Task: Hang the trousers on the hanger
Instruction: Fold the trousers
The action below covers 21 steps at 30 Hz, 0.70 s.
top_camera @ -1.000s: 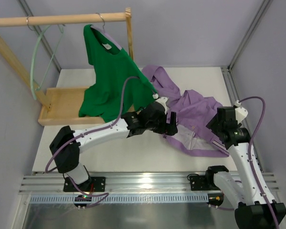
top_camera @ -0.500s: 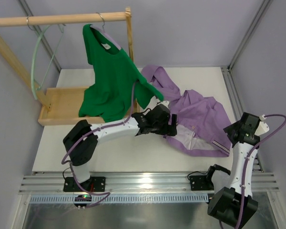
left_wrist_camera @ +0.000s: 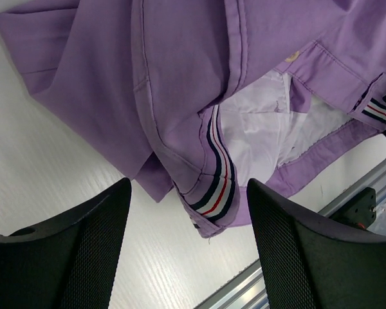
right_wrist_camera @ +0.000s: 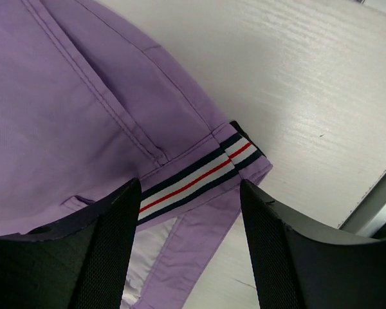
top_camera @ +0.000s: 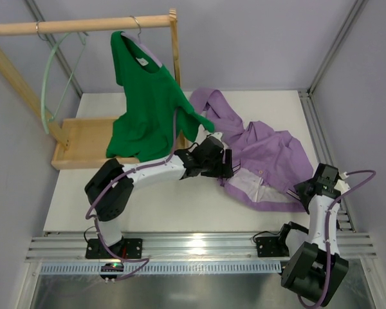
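The lilac trousers (top_camera: pixel 264 151) lie crumpled on the white table, right of centre, with the waistband towards the near edge. In the left wrist view the striped waistband fold (left_wrist_camera: pixel 220 183) lies just beyond my open left gripper (left_wrist_camera: pixel 190 225), whose fingers stand either side without touching it. My left gripper (top_camera: pixel 226 164) is at the trousers' left edge. My right gripper (top_camera: pixel 311 188) is at their near right corner. It (right_wrist_camera: pixel 190 225) is open over the striped waistband end (right_wrist_camera: pixel 199 175). The mint-green hanger (top_camera: pixel 46 96) hangs on the wooden rail at far left.
A bright green top (top_camera: pixel 148 106) hangs from the wooden rail (top_camera: pixel 83 26), draping over the rack's wooden base (top_camera: pixel 83 143) close to my left arm. An aluminium rail (top_camera: pixel 193 248) runs along the table's near edge. Frame posts (top_camera: pixel 331 48) stand at the back corners.
My right arm has pulled back towards the near right edge; its gripper now sits at the waistband's right corner. The left arm's elbow has shifted, and its jaws have narrowed a little.
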Available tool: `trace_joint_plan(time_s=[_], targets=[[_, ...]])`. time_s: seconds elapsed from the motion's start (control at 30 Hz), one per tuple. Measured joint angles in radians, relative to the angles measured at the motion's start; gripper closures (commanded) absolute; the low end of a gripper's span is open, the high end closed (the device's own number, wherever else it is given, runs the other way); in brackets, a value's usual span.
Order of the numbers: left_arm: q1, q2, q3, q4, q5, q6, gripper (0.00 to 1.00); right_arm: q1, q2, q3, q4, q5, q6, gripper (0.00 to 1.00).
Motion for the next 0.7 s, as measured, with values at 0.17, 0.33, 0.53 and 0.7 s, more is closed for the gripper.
trace_joint_plan(time_s=[0.17, 0.33, 0.53, 0.7], targets=[[0.002, 0.0, -0.031, 0.035, 0.034, 0.001, 0.3, 0.0, 0.033, -0.06, 0.074, -0.051, -0.002, 0.37], [0.002, 0.0, -0.035, 0.063, 0.068, -0.003, 0.49, 0.0, 0.09, -0.063, 0.135, -0.094, -0.013, 0.63], [0.003, 0.0, -0.035, 0.079, 0.088, -0.016, 1.0, 0.0, 0.109, -0.051, 0.156, -0.129, -0.051, 0.96], [0.01, 0.0, -0.015, 0.051, 0.098, -0.012, 1.0, 0.0, 0.066, 0.065, 0.103, -0.119, -0.093, 0.96]])
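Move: The striped left end of the trousers' waistband sits almost between the open left fingers, about 1 cm back, 1 cm right and 1 cm below; from this hand the button is roughly 11 cm right and 2 cm back, the white lining 8 cm right and 7 cm back. The right hand hovers 3 cm above the waistband's striped right end, which lies about 1 cm ahead and 1 cm left; the button is 12 cm left of this hand and 6 cm ahead, the lining 12 cm left and level with it. Ease the left gripper about 1 cm back and 1 cm right, then shut its fingers fully to pinch the striped left end of the waistband. Meanwhile lower the right gripper some 2.5 cm onto the striped right end while edging forward and left, close it there, then draw it up and forward, about 4.5 cm above its lowest point. ##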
